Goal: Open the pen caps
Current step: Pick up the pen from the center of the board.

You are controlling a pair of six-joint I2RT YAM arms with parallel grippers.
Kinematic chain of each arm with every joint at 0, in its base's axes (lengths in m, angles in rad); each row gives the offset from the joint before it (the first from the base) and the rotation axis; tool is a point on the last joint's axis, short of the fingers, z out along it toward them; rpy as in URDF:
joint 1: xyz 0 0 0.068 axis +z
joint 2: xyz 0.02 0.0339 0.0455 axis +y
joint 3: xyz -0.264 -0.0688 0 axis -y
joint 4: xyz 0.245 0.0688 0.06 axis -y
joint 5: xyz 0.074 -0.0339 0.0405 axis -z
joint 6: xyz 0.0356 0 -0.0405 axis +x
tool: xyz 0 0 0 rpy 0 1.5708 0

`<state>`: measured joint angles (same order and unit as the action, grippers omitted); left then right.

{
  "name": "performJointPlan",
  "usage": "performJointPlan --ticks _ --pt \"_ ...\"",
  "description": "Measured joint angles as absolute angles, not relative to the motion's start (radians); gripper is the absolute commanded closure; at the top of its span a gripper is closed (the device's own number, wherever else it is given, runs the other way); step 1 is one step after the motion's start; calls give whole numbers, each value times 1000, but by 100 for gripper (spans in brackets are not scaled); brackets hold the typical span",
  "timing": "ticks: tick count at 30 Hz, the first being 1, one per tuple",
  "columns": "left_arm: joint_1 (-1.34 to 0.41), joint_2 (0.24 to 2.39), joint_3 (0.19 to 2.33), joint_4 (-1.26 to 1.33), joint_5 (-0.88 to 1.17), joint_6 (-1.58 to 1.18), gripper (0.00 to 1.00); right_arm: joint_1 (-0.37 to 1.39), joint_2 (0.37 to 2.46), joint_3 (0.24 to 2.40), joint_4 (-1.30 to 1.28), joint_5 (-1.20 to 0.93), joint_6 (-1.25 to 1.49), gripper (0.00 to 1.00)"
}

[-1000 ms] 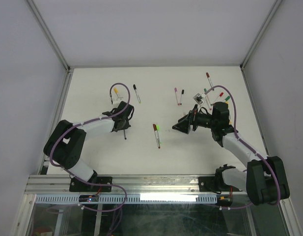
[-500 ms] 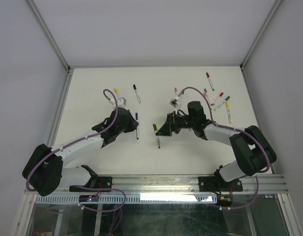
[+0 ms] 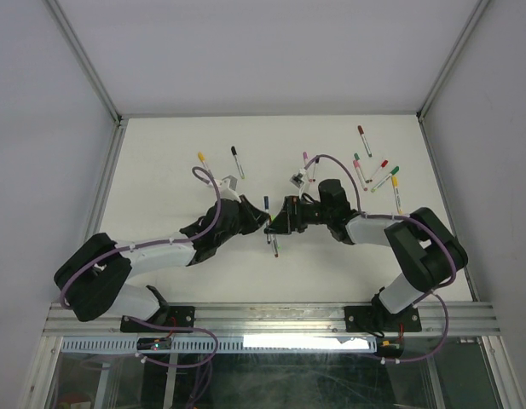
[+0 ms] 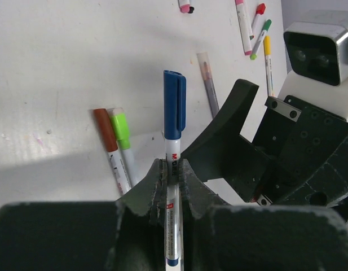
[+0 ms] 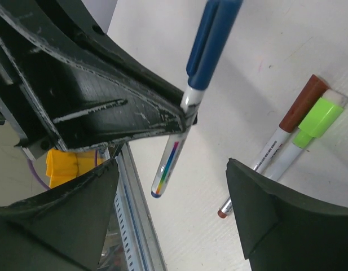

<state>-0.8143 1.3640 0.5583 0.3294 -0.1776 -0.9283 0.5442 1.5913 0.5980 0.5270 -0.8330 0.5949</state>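
Note:
My left gripper [image 4: 172,169] is shut on the grey-white barrel of a pen whose blue cap [image 4: 174,104] sticks up past the fingertips. In the top view this blue cap [image 3: 267,204] hangs over the table's middle, with the left gripper [image 3: 259,223] just below it. My right gripper [image 5: 174,220] faces it, open, fingers either side of the barrel's lower end [image 5: 169,166] without touching. The right wrist view has the blue cap [image 5: 214,39] at the top. A brown cap [image 4: 105,129] and a light green cap [image 4: 121,127] sit on two pens lying side by side below.
More capped pens lie at the back: yellow [image 3: 201,158], black [image 3: 236,160], a pink and black pair [image 3: 307,162], and a cluster of red, green and yellow ones [image 3: 378,170] at the right. One transparent-capped pen [image 4: 207,79] lies beyond my right finger.
Both arms have swung in to the table's middle. The left one carried the blue-capped pen to the right; the right gripper came left to meet it, its jaws narrowing a little.

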Motion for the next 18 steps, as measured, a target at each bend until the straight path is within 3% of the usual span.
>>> performJointPlan --ticks 5,14,18 --pt "-839 1405 559 390 -187 -967 100 546 1591 598 545 -796 610 45" --pt "-845 1406 558 450 -226 -1010 100 549 1591 599 549 -793 631 70" --pt "-845 1406 555 460 -231 -1012 94 549 1591 608 548 -806 628 92"
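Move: The left gripper already holds the blue pen slantwise, cap up and forward. The right gripper's open finger gap lies about 3 cm to its right, 2 cm back and 2 cm lower. From the right hand the pen's middle is about 3 cm left, 2 cm ahead and 2 cm up. On the board some 9 cm below both hands lie the brown marker, 2 cm back and 2 cm right of the left hand, and the green marker, 1 cm back and 3 cm right of the left hand. Keep the left fingers shut on the blue pen and feed its lower barrel into the right gripper's gap: ease the left hand about 1.5 cm right, then lift it about as much, edging forward and rolling slightly. Nudge the right hand barely half a centimetre forward, hold it there, and close its wide-open fingers around the barrel just below the left fingertips until they are nearly shut. ##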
